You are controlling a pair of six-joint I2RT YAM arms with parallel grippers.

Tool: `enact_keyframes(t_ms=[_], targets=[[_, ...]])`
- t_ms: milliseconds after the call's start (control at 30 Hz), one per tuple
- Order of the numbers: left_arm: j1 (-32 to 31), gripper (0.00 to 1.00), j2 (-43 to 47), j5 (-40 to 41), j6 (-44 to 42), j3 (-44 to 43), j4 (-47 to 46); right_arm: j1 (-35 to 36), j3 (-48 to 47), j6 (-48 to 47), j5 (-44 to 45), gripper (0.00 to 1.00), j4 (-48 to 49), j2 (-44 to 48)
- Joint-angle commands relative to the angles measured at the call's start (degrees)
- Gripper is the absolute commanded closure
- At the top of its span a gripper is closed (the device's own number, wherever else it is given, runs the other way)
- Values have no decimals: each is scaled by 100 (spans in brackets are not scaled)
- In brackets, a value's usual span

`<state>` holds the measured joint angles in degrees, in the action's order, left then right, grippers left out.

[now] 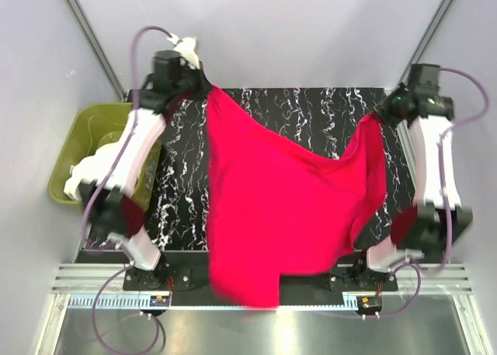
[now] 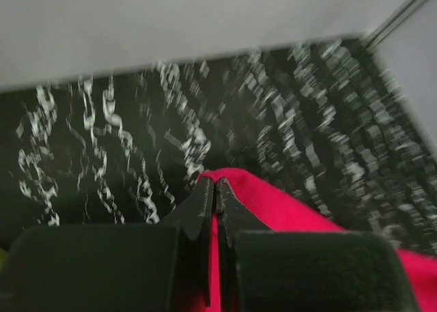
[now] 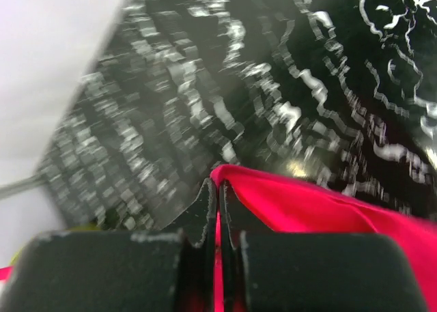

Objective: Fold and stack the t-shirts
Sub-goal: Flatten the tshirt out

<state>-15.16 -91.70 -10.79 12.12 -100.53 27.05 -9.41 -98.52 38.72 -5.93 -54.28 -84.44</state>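
Note:
A crimson-red t-shirt [image 1: 272,207] hangs stretched between both arms above the black marbled table [image 1: 311,114]. My left gripper [image 1: 203,85] is shut on its far left corner, raised at the table's back left. My right gripper [image 1: 375,116] is shut on the far right corner at the back right. The cloth sags between them, and its lower part drapes past the table's near edge over the rail. In the left wrist view, red cloth [image 2: 273,203] is pinched between the closed fingers [image 2: 216,189]. The right wrist view shows the same pinch [image 3: 218,189] on red cloth [image 3: 307,203].
An olive-green plastic tub [image 1: 78,149] stands on the table's left side, partly behind the left arm. Grey walls with metal struts close the back and sides. The arm bases sit on a metal rail [image 1: 78,281] at the near edge.

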Motion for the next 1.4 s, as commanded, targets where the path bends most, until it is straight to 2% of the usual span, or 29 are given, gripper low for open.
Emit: enact_keyframes(t_ms=[0,33,100,167,200,300,467,567,733,867,1000,1167,1367], targets=[[232,100,-993,156,-219,-519,-743,-43,43,-4,392,100,966,-905],[276,100,-1303,164,-140,-616,-841,-70,104,-66,339,100,1277,-1151],[425,100,-2232,-10,-61,-1123,-921,-184,-280,56,234,100,1367,-2082],[522,100,-2789,-186,114,-1520,-912,-193,-762,-118,93,100,1525,-2932],[540,100,-3218,-317,193,-1818,-947,-202,-1000,-197,101,100,1378,-3198],[558,100,-3704,-582,440,-2163,-1061,-210,-1879,-488,180,100,1009,-4043],[715,100,-3627,-679,844,-1979,-1413,-246,-2434,-374,136,100,963,-4449],[812,100,-3356,-784,1046,-1944,-1666,-246,-2620,-321,119,100,911,-4344],[839,100,-2609,-846,1406,-1883,-2079,-246,-2191,-163,180,100,1323,-3406],[839,100,-1469,-811,1574,-1549,-2335,-246,-1645,4,93,100,1832,-2509],[839,100,-518,-811,1618,-1461,-2274,-246,-1311,-13,233,100,2149,-1621],[839,100,878,-872,1469,-1285,-2116,-246,-450,-66,286,100,2746,-22],[839,100,2032,-1136,1179,-1601,-1738,-246,429,-242,207,100,3423,1745]])
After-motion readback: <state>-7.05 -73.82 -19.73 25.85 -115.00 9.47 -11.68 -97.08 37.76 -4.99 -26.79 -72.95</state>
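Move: Both hands already hold the red t-shirt's upper corners high over the table. Its body billows back, its middle some 20 cm back, 20 cm right and 12 cm below the left hand. From the left hand the table's middle lies about 4 cm back, 18 cm right and 31 cm down; the green bin stands about 5 cm back and 28 cm left. From the right hand the table's middle is about 3 cm ahead, 27 cm left and 27 cm down. Down and forward in a fast swing, both arms whip the t-shirt some 22 cm towards the table and about 16 cm out, fingers dipping. Then they sweep up and back well past their starting height, roughly 50 cm up with the left and 40 with the right, spreading slightly and tipping the fingers up some 60 degrees, both grips kept shut on the cloth. ##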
